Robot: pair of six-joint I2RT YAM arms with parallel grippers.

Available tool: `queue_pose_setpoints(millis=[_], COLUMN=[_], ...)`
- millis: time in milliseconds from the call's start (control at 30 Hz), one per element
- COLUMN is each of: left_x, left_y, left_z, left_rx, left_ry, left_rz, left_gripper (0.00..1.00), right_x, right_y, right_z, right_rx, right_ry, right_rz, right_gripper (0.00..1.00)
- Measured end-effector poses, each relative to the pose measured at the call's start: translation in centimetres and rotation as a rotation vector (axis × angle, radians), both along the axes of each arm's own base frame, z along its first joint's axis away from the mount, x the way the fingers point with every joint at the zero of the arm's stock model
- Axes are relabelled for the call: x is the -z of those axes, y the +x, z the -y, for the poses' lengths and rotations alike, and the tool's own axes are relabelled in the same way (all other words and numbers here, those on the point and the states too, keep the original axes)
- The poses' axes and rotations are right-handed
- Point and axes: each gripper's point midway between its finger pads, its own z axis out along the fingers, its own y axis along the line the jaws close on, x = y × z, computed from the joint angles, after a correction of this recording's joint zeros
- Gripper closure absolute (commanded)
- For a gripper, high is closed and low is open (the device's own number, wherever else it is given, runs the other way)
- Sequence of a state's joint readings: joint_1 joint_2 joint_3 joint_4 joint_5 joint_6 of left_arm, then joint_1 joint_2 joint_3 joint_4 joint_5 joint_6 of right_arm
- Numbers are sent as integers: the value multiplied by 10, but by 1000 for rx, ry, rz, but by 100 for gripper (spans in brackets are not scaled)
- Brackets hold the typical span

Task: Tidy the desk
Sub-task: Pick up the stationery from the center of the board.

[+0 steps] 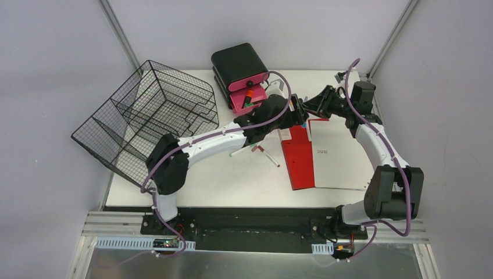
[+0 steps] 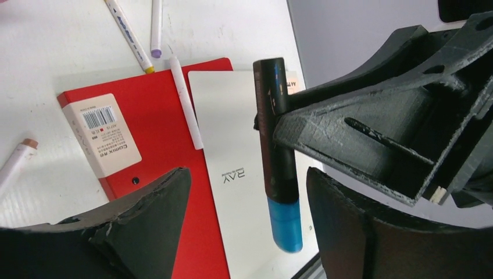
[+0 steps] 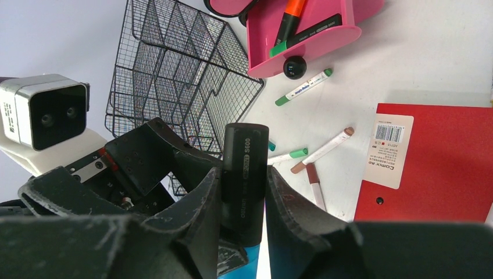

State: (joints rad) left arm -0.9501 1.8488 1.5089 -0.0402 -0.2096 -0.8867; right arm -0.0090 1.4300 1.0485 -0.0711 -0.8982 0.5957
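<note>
Over the white desk (image 1: 232, 174), my right gripper (image 1: 313, 108) (image 3: 244, 174) is shut on a black marker (image 3: 245, 168) with a blue cap. In the left wrist view that marker (image 2: 278, 145) hangs between my left fingers, blue cap (image 2: 285, 224) toward the camera. My left gripper (image 1: 299, 114) (image 2: 247, 186) is open around it. Its right finger (image 2: 349, 221) is close to the cap but apart from it, and the left finger (image 2: 157, 215) stands well away. Below lie a red notebook (image 2: 151, 133) and a white notebook (image 2: 232, 151).
A black wire basket (image 1: 145, 116) sits tilted at the desk's left edge. At the back stands a black box (image 1: 238, 64) with a pink tray (image 3: 302, 35) holding pens. Loose markers (image 3: 305, 87) (image 3: 322, 149) lie left of the red notebook (image 1: 297, 154).
</note>
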Motion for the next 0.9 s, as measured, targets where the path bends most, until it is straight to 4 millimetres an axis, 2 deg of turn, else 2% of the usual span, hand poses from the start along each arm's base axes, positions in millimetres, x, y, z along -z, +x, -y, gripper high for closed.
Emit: queue_pose_setpoints(millis=[367, 600, 867, 900], left_x=[13, 15, 16, 16], left_y=[13, 11, 8, 8], left_z=[8, 9, 9, 9], left_rx=[-8, 2, 14, 12], left_ry=[80, 117, 148, 150], left_rz=[2, 7, 28, 28], left_gripper=[47, 68, 100, 100], right_x=[1, 3, 7, 7], right_y=[0, -1, -4, -4], right_z=[0, -8, -13, -14], right_rx=[0, -23, -44, -45], right_ry=[-7, -35, -60, -62], right_rz=[8, 32, 52, 53], right_gripper=[100, 100, 100, 100])
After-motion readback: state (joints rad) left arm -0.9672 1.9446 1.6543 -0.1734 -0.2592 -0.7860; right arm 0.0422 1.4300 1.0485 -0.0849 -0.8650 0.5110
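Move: The blue-capped marker, still held roughly upright in the right fingers with its cap low, has its middle about 1 cm ahead and 2 cm right of the left hand, at its height, between the open fingers. That middle is some 2 cm below the right hand. From the left hand, the red folder lies about 6 cm back, 3 cm right and 20 cm below; the open pink drawer is about 12 cm ahead, 15 cm left and 15 cm lower. Ease the left gripper down about 1.5 cm and slightly forward and right onto the marker, rolling it some 10 degrees so its left side rises, and shut the fingers round the black body just above the blue cap, below the right fingertips. Keep the right grip closed while that hand drifts about 1.5 cm left, towards the left gripper, sinking slightly. ##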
